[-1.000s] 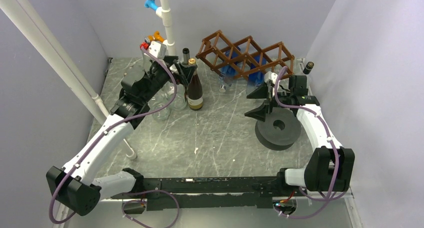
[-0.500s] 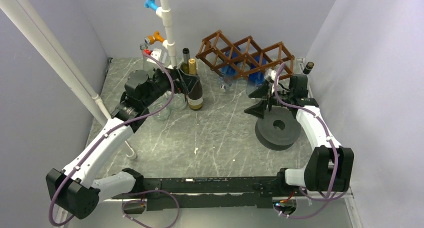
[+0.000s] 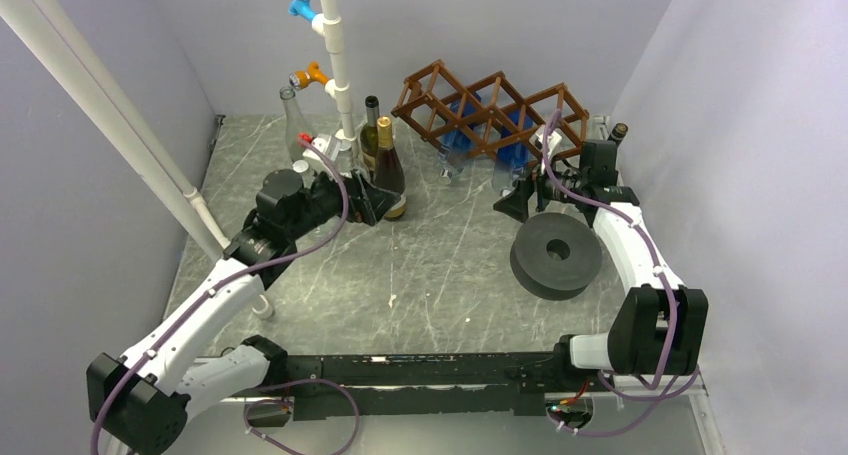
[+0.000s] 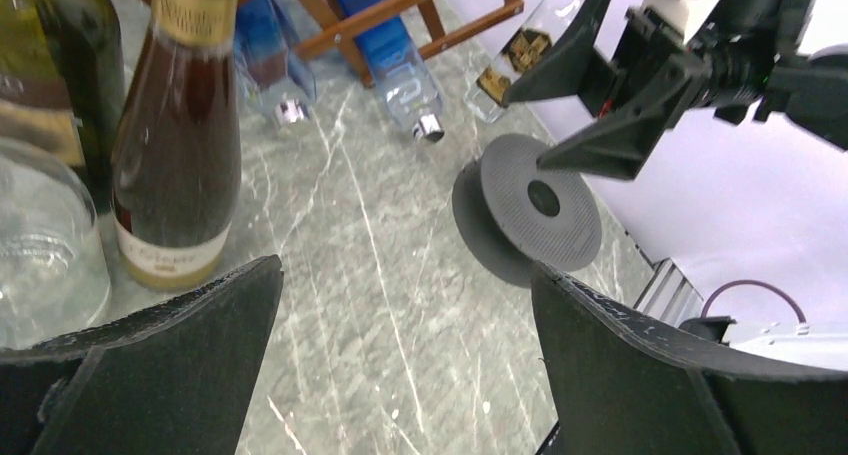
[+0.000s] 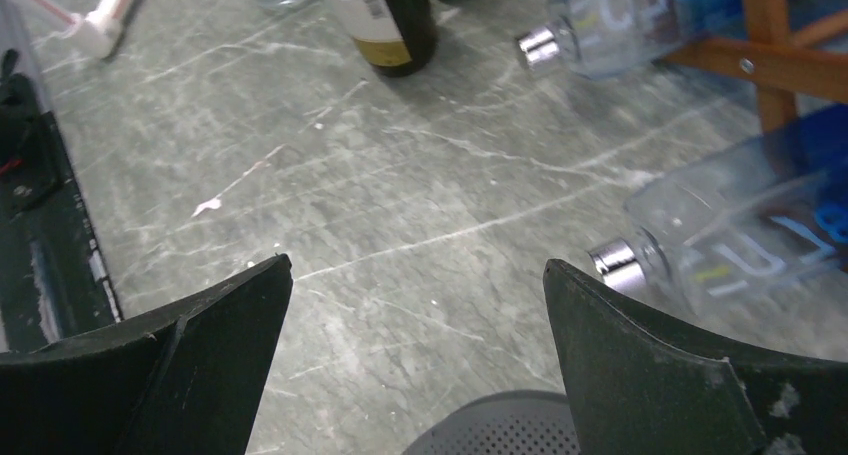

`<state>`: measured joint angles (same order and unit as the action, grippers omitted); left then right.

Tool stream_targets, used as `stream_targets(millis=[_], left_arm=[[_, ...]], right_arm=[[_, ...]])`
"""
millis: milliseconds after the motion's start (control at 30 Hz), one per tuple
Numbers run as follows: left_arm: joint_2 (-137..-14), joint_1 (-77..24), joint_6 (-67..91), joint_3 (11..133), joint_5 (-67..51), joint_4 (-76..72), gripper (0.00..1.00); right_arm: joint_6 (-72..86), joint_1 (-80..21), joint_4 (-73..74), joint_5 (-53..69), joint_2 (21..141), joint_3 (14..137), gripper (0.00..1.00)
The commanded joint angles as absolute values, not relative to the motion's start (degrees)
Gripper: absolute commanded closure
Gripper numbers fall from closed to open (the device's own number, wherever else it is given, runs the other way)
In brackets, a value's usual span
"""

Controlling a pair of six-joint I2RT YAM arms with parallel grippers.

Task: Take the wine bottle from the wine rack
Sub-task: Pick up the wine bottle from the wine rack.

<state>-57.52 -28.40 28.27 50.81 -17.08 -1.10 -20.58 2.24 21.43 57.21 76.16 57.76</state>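
The brown lattice wine rack [image 3: 492,107] stands at the back of the table, and two blue-tinted bottles [image 3: 512,147] with silver caps lie in its lower cells. A brown wine bottle [image 3: 389,172] with a gold foil top stands upright on the table left of the rack, also in the left wrist view [image 4: 176,145]. My left gripper [image 3: 372,203] is open, well above the table beside that bottle, holding nothing [image 4: 405,270]. My right gripper [image 3: 515,197] is open near the rack's right end. Nothing lies between its fingers [image 5: 417,263], and a capped bottle [image 5: 720,233] is just behind it.
A dark bottle [image 3: 372,123] and a clear bottle [image 3: 292,123] stand by the white pipe [image 3: 335,45] behind the wine bottle. A clear glass vessel [image 4: 40,265] is beside it. A black disc [image 3: 556,255] lies under the right arm. Another dark bottle top [image 3: 618,132] shows at the far right.
My left gripper has come down from the wine bottle's neck but stays well above the table, still open. My right gripper has turned and edged toward the rack.
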Motion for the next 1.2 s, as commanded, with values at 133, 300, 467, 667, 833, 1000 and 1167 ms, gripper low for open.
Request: stream_targets(millis=[133, 300, 467, 667, 833, 1000, 1167], left_arm=[[-53.1, -28.6, 29.5, 43.6, -16.3, -5.9, 0.01], [-52.2, -28.7, 30.0, 41.0, -15.6, -6.4, 0.00], [-51.2, -28.7, 30.4, 38.2, -14.6, -7.1, 0.01], [-50.4, -28.6, 31.2, 35.5, -13.9, -8.2, 0.00], [-49.7, -28.6, 31.5, 34.0, -13.3, -9.1, 0.00], [-49.8, -28.7, 31.8, 32.6, -13.3, -10.5, 0.00], [-50.4, -28.7, 32.9, 31.2, -14.0, -12.6, 0.01]], right_arm=[[-12.2, 2.5, 19.8, 42.5, 75.0, 60.1, 0.00], [-6.8, 2.5, 15.5, 39.1, 74.7, 58.2, 0.00], [-0.9, 2.5, 10.5, 34.2, 74.6, 56.3, 0.00], [5.3, 2.4, 6.3, 31.0, 76.1, 54.4, 0.00], [8.4, 2.3, 4.2, 28.7, 78.4, 54.1, 0.00], [11.6, 2.1, 3.0, 26.2, 81.3, 54.4, 0.00], [14.5, 2.1, 1.4, 23.9, 83.8, 54.7, 0.00]])
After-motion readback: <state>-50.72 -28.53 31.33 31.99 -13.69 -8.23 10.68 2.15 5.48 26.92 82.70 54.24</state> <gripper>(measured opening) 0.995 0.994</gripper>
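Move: The right-hand blue wine bottle lies neck towards me in the rack, about 15 cm ahead of my right hand, 4 cm to its right and 14 cm below. From the same hand, the left-hand blue wine bottle is some 18 cm ahead and 8 cm left, the rack's middle about 22 cm ahead and 2 cm left, and the grey spool about 5 cm back and 12 cm right. From my left hand, the right-hand bottle is roughly 22 cm ahead and 27 cm right, well below. I swing my open right hand towards the right-hand blue bottle, about 7 cm forward and 5 to 6 cm right, sinking some 5 cm, mostly late. As it goes, my wrist turns clockwise by nearly 40 degrees and tips down about 15, bringing the fingers round from pointing leftwards to face the bottle's neck. My empty left hand, still open, drops about 9 cm and eases slightly back and left. ##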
